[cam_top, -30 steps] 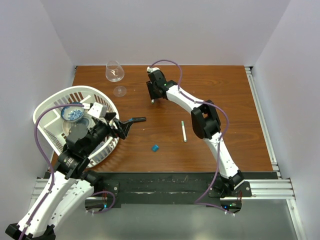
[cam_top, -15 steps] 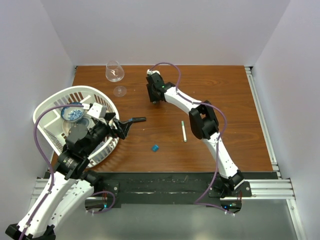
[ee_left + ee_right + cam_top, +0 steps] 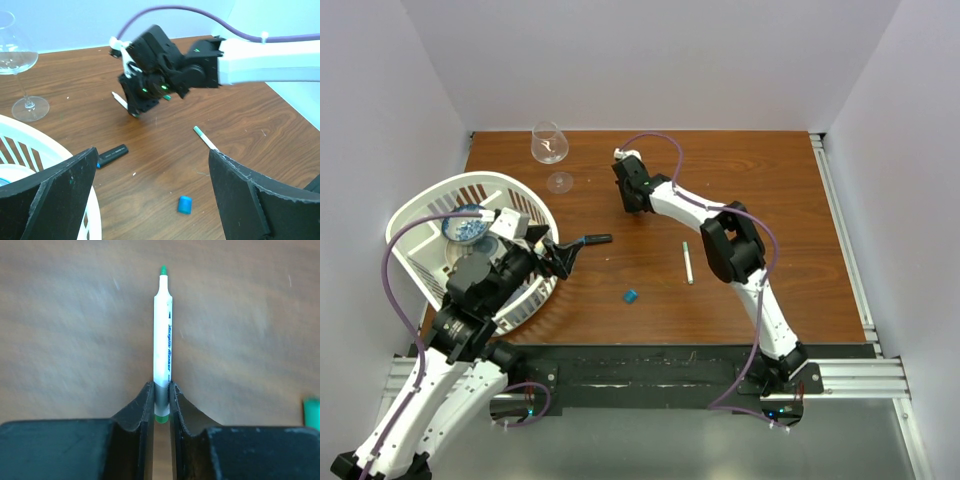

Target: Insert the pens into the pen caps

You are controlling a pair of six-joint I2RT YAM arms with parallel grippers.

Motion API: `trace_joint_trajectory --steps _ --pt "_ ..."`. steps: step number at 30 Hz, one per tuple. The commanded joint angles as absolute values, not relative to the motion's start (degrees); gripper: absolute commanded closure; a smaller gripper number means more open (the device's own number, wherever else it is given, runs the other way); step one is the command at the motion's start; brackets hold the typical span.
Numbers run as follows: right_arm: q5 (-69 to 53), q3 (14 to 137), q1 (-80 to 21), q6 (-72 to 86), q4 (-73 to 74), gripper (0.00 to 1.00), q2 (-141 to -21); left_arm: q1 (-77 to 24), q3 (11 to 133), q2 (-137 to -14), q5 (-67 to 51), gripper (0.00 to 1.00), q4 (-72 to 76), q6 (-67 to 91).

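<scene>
My right gripper [image 3: 161, 390] is shut on the tail end of a white pen [image 3: 162, 335], whose green tip points away over the wood. From above, this gripper [image 3: 630, 198] is at the far middle of the table. A green pen cap [image 3: 312, 412] shows at the right edge of the right wrist view. A second white pen [image 3: 687, 262] lies at mid-table, and a blue pen cap [image 3: 631, 296] lies nearer me. My left gripper [image 3: 155, 200] hangs open, close to the basket.
A white laundry basket [image 3: 430, 200] holding a bowl of blue bits [image 3: 466, 226] stands at the left edge. A black marker [image 3: 592, 240] lies just right of it. A wine glass [image 3: 550, 150] stands at the back left.
My right gripper has closed on the white pen and shifted slightly at the far middle. The left arm has barely moved and stays open.
</scene>
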State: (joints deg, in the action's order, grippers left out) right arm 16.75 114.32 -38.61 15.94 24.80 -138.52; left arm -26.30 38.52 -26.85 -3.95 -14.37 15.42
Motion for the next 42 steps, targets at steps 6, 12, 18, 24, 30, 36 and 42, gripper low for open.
trace_joint_trajectory --steps 6,12,18,24,30,36,42 --pt "10.02 86.79 -39.46 23.72 13.65 1.00 -120.95 -26.10 39.19 -27.24 -3.86 0.09 -12.83 18.10" --pt "8.09 74.73 -40.43 27.77 5.29 1.00 -111.46 -26.10 43.49 -33.30 -7.38 0.13 -13.88 26.71" --pt "6.86 64.71 -40.61 30.49 -2.09 1.00 -100.65 -26.10 46.41 -40.51 -10.28 0.16 -14.42 32.07" --pt "3.35 55.40 -40.87 35.33 -9.56 1.00 -89.59 -26.10 45.70 -46.40 -14.50 0.19 -7.74 39.01" --pt "1.58 48.18 -42.01 39.37 -16.51 1.00 -77.98 -26.19 45.70 -53.69 -18.28 0.26 1.56 43.76" --pt "0.18 44.74 -43.33 42.01 -20.82 1.00 -71.90 -26.19 45.88 -59.93 -22.93 0.30 11.41 45.00" --pt "-0.53 42.71 -45.70 43.42 -24.61 1.00 -67.24 -26.28 49.22 -64.25 -24.96 0.32 15.12 43.86"
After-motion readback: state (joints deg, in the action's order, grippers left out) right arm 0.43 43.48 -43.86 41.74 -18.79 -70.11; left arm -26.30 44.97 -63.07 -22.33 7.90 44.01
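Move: The pen, already pinched near its rear end by the right gripper, lies about 31 cm ahead of the left hand, 11 cm right and 26 cm below. Beneath that route, the blue marker lies 17 cm ahead and 2 cm right. From the right hand, the open left gripper is some 27 cm back, 13 cm left and 25 cm up; the green cap is 11 cm right and 1 cm ahead, the capped pen 16 cm back and 12 cm right. Keep the pen pinched and draw the right gripper back low over the table, then sweep it up and farther back towards the left gripper, about 21 cm each way, rolling some 50 degrees so its fingers swing left. Meanwhile bring the left gripper right and forward to meet the pen, sinking slightly, tipping down and narrowing its jaws partway without touching. ##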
